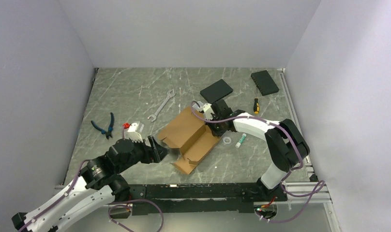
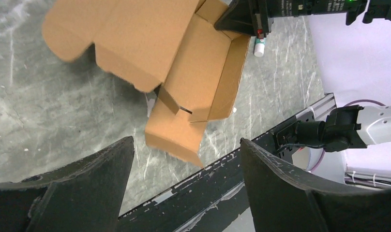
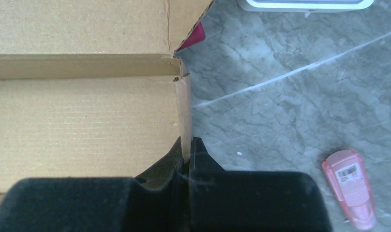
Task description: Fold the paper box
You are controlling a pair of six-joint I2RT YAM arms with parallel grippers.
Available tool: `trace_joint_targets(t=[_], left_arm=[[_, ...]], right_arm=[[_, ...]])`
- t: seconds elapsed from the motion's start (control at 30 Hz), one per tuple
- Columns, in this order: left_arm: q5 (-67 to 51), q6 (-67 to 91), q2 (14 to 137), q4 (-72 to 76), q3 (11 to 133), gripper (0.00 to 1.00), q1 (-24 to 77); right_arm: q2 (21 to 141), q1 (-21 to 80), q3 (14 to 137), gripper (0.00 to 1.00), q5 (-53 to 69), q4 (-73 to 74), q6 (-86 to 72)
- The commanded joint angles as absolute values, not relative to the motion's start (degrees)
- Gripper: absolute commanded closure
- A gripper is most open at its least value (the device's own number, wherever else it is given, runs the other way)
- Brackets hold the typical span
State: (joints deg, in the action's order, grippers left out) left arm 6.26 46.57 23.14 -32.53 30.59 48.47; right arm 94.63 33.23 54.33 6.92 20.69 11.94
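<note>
The paper box (image 1: 188,137) is a brown corrugated sheet with raised side walls and loose flaps, lying mid-table. My right gripper (image 1: 215,124) is at its far right end. In the right wrist view the right gripper (image 3: 186,145) is shut on a thin upright edge of the box (image 3: 82,111). My left gripper (image 1: 157,147) hovers at the box's near left side. The left wrist view shows the left gripper (image 2: 186,140) open and empty, with the box (image 2: 184,58) ahead of its fingers.
A wrench (image 1: 162,106) and blue pliers (image 1: 104,126) lie to the left. Two black slabs (image 1: 216,90) (image 1: 264,82) and a screwdriver (image 1: 255,105) lie behind. A white tube (image 1: 240,140) and a clear ring (image 1: 227,140) sit right of the box.
</note>
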Motion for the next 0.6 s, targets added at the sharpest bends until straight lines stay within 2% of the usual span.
trace_joint_targets(t=[0.0, 0.2, 0.5, 0.57], left_arm=[[4.27, 51.08, 25.72, -30.10, 29.81, 0.17, 48.76], [5.72, 56.16, 31.03, -33.83, 30.29, 0.16, 48.72], [7.78, 60.88, 39.51, -40.65, 33.92, 0.16, 48.73], [6.39, 60.89, 39.41, -39.72, 33.38, 0.15, 48.72]], right_arm=[[92.34, 33.22, 52.42, 1.00, 5.62, 15.66, 6.16], [91.38, 33.33, 50.20, 1.00, 6.22, 11.90, 2.01], [91.02, 33.35, 51.95, 0.71, 12.64, 14.59, 4.04], [90.21, 33.36, 52.12, 0.68, 13.19, 14.84, 4.42]])
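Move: The paper box's loose near-left end panel lies nearly flat about 16 cm below the left hand, some 4 cm ahead and 7 cm to its right. The raised lid's middle is about 13 cm ahead of that hand, 8 cm right and 10 cm lower. The right hand already pinches the tray's far end wall, right at its fingertips; from it the tape roll lies 2 cm back and 5 cm right, the glue stick 2 cm back and 10 cm right, both 3 cm lower. The tray's far end wall, still pinched at first, is turned a few degrees clockwise by the right hand, which then eases about 1.5 cm left and back as its fingers part, left standing one on each side of the wall. Meanwhile the left hand, wide open, sinks about 7 cm towards the loose end panel, its fingers tipping some 20 degrees further down; it touches nothing yet. ##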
